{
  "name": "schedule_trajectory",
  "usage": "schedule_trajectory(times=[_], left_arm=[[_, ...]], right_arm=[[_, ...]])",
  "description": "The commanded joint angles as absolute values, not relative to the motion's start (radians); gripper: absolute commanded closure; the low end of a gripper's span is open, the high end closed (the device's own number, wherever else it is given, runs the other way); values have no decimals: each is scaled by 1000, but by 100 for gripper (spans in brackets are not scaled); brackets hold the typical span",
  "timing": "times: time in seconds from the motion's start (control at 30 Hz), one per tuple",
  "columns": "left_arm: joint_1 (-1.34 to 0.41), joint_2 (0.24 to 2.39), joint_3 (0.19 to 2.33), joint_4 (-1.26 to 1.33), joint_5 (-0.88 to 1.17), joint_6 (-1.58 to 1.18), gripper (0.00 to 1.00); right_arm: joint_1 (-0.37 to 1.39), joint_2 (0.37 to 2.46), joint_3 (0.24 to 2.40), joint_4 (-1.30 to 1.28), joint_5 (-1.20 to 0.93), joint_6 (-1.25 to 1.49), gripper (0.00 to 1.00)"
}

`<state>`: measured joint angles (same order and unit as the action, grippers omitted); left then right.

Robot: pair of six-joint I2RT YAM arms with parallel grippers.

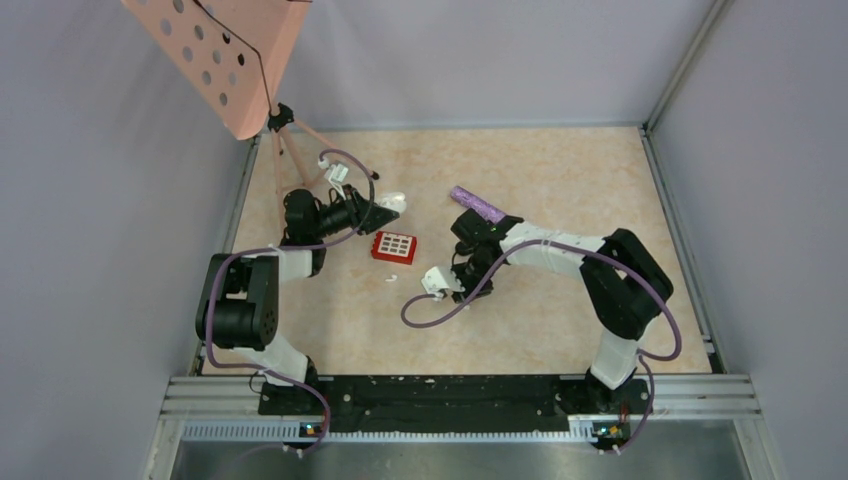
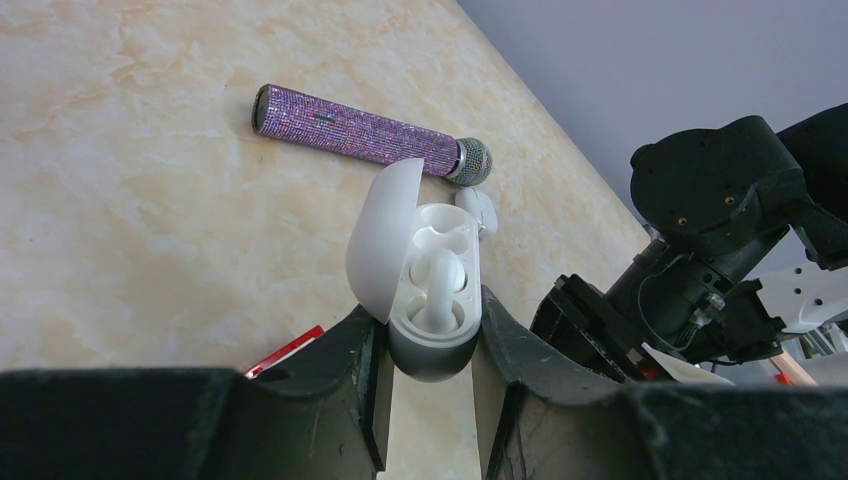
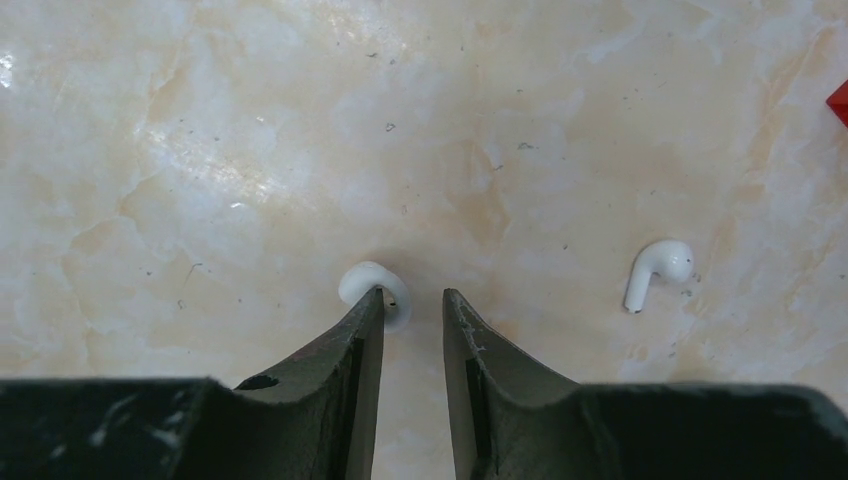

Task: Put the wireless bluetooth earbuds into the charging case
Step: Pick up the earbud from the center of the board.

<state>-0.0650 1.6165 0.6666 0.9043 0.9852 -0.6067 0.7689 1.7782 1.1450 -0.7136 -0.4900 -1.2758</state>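
Note:
My left gripper [image 2: 428, 312] is shut on the white charging case [image 2: 432, 350], pinching its rounded base well above the table. The case's lid [image 2: 380, 235] stands open, and one white earbud [image 2: 437, 285] lies in the case. In the top view the left gripper [image 1: 380, 212] is at the table's back left. My right gripper [image 3: 412, 293] points down at the table with its jaws apart. A second white earbud [image 3: 365, 282] lies against the left fingertip, partly hidden by it. A third white earbud [image 3: 655, 268] lies loose to the right, apart from the fingers.
A purple glitter microphone [image 2: 355, 135] lies behind the case, with a small white rounded piece [image 2: 482, 210] beside its head. A red keypad-like box [image 1: 393, 246] sits between the arms. A pink perforated stand [image 1: 220, 50] on a tripod fills the back left corner. Walls enclose the table.

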Motion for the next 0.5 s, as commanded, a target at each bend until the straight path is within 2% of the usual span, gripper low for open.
schedule_trajectory(times=[0.0,0.1,0.23,0.37,0.47], left_arm=[[-58,1588,692,942,984,-600,100],[-58,1588,691,942,985,-598,100],[-58,1588,691,941,985,-600,100],[-58,1590,692,946,986,-601,100],[-60,1598,692,961,994,-606,100]], right_arm=[[778,1778,1187,-801,-528,-1294,75],[778,1790,1201,-827,-531,-1294,83],[778,1795,1206,-842,-535,-1288,87],[778,1787,1212,-842,-545,-1252,100],[763,1732,1217,-841,-570,-1198,100]])
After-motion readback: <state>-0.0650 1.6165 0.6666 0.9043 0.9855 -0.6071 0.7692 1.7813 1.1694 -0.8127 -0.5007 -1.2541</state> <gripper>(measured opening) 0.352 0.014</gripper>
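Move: The earbud I want lies almost under my right fingertips, about 1 cm back, level sideways and 1 cm down. A second earbud is some 6 cm ahead of that hand and 4 to its left, the dark case about 10 ahead and 1 left, the third earbud 4 ahead and 15 left, the red block 11 ahead and 14 left. From my left hand, the wanted earbud is around 15 cm back, 18 right and 15 below. I shut my right fingers from about a third open onto the earbud's stem, pinching it between the fingertips. As they close, I draw that hand back about 1.5 cm and 1 cm to the right, just above the table, with only a slight tilt of the wrist. ##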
